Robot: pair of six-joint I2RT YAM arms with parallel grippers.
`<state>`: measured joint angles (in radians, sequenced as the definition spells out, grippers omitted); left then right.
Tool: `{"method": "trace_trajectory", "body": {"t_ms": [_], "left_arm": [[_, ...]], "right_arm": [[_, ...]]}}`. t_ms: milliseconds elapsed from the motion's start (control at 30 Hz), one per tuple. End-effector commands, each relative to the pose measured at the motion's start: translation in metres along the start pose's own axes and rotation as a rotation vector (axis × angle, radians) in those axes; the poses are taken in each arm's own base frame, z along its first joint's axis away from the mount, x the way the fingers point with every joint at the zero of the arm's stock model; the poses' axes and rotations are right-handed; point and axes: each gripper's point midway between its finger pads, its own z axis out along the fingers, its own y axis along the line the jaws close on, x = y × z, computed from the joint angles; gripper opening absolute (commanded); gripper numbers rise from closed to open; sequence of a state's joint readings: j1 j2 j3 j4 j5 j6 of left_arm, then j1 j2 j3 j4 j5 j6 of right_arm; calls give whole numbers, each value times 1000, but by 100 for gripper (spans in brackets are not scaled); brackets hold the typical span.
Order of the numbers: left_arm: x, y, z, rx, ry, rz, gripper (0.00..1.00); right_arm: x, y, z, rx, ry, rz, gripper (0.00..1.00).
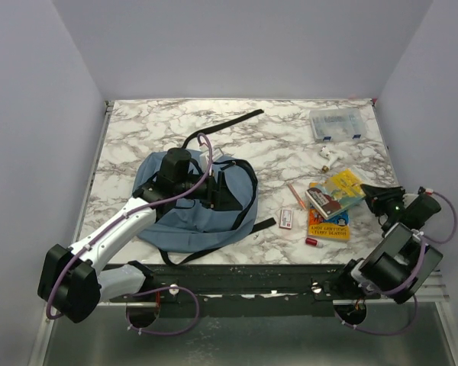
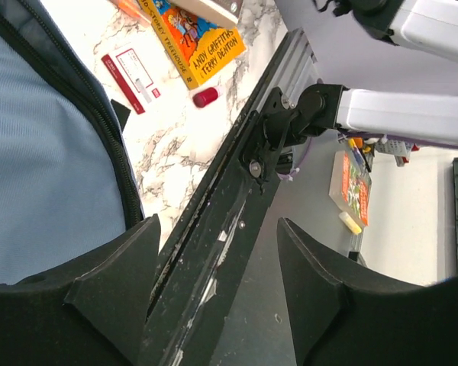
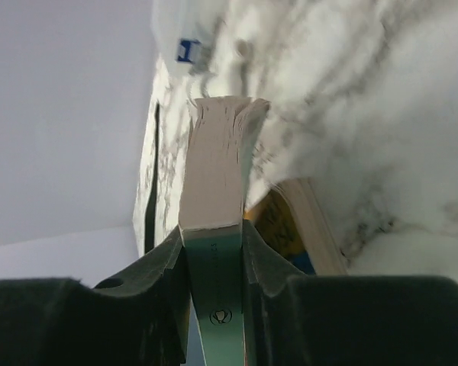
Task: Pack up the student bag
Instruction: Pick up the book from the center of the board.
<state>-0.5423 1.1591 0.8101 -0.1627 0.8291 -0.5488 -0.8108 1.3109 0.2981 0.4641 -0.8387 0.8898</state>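
Note:
The student bag [image 1: 175,221], slate-blue with black straps, lies flat at the near left of the marble table; its fabric and zipper edge [image 2: 38,168] fill the left of the left wrist view. My left gripper [image 1: 217,197] hovers over the bag's right part, open [image 2: 217,267], with nothing between its fingers. At the near right my right gripper [image 1: 375,198] is shut on the end of a book with a teal spine and pale page edges [image 3: 217,168]. This book is the yellow-covered one [image 1: 345,183] on top of the book pile.
Under the held book lies an orange paperback [image 1: 328,225]. A red cap-like piece [image 1: 311,242], a red-and-white card [image 1: 285,219] and a pencil [image 1: 295,195] lie beside them. A clear plastic box [image 1: 337,123] stands at the back right, a small white item [image 1: 327,156] before it.

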Motion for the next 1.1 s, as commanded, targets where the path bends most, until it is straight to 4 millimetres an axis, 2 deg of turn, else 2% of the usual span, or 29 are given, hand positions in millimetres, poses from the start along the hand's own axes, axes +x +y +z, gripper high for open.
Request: {"method": "trace_trajectory", "body": {"t_ms": [0, 67, 100, 133, 167, 233, 333, 367, 433, 533, 633, 700, 767, 833, 967, 1067], "left_arm": [[-10, -7, -3, 27, -38, 63, 65], [-13, -9, -1, 29, -41, 47, 68], [-16, -10, -1, 32, -44, 34, 70], [-19, -12, 0, 37, -44, 14, 78], [-24, -17, 0, 51, -49, 6, 97], [-35, -28, 0, 74, -70, -1, 98], [-61, -43, -8, 68, -146, 10, 98], [-70, -47, -12, 64, -175, 20, 98], [-88, -53, -21, 45, -241, 38, 98], [-110, -53, -36, -1, -343, 66, 98], [-122, -46, -48, -43, -408, 71, 98], [-125, -40, -54, -61, -433, 62, 98], [-124, -35, -59, -75, -449, 52, 98], [-121, -29, -65, -95, -470, 54, 98], [-116, -31, -80, -99, -517, 101, 98], [-113, -50, -85, -27, -517, 141, 98]], "right_arm": [[-38, 51, -14, 5, -101, -130, 16], [-48, 82, -20, -30, -127, -187, 10], [-45, 96, -18, -47, -111, -211, 6], [-39, 111, -15, -63, -89, -238, 1], [-34, 123, -12, -68, -71, -263, 0], [-14, 155, -4, -113, -18, -337, 0], [24, 208, 3, -207, 78, -440, 0], [41, 220, 6, -227, 133, -464, 0], [78, 247, 11, -273, 249, -525, 0], [146, 277, 10, -368, 476, -580, 0], [211, 303, -9, -508, 704, -586, 0], [243, 319, -26, -601, 830, -572, 0], [265, 336, -44, -686, 920, -556, 0], [275, 353, -60, -762, 978, -528, 0], [279, 382, -88, -886, 1054, -467, 0], [283, 399, -112, -977, 1116, -444, 0]]}}
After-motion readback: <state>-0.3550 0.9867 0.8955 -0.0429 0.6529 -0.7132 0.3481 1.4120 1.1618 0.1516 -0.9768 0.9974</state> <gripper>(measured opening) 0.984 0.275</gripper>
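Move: The right hand already pinches the book by its outer right end; the bag mouth lies about 45 cm to its left, 2 cm back and at about its height. The yellow-blue book lies 12 cm left and 6 cm back, the small white box 26 cm left and 8 cm back, both some 6 cm lower. From the left hand the bag mouth is about 9 cm ahead, 3 cm right and 12 cm below. Right hand swings the pinched book up and 35 cm left towards the bag, counter-clockwise; left rises, opening wide. ##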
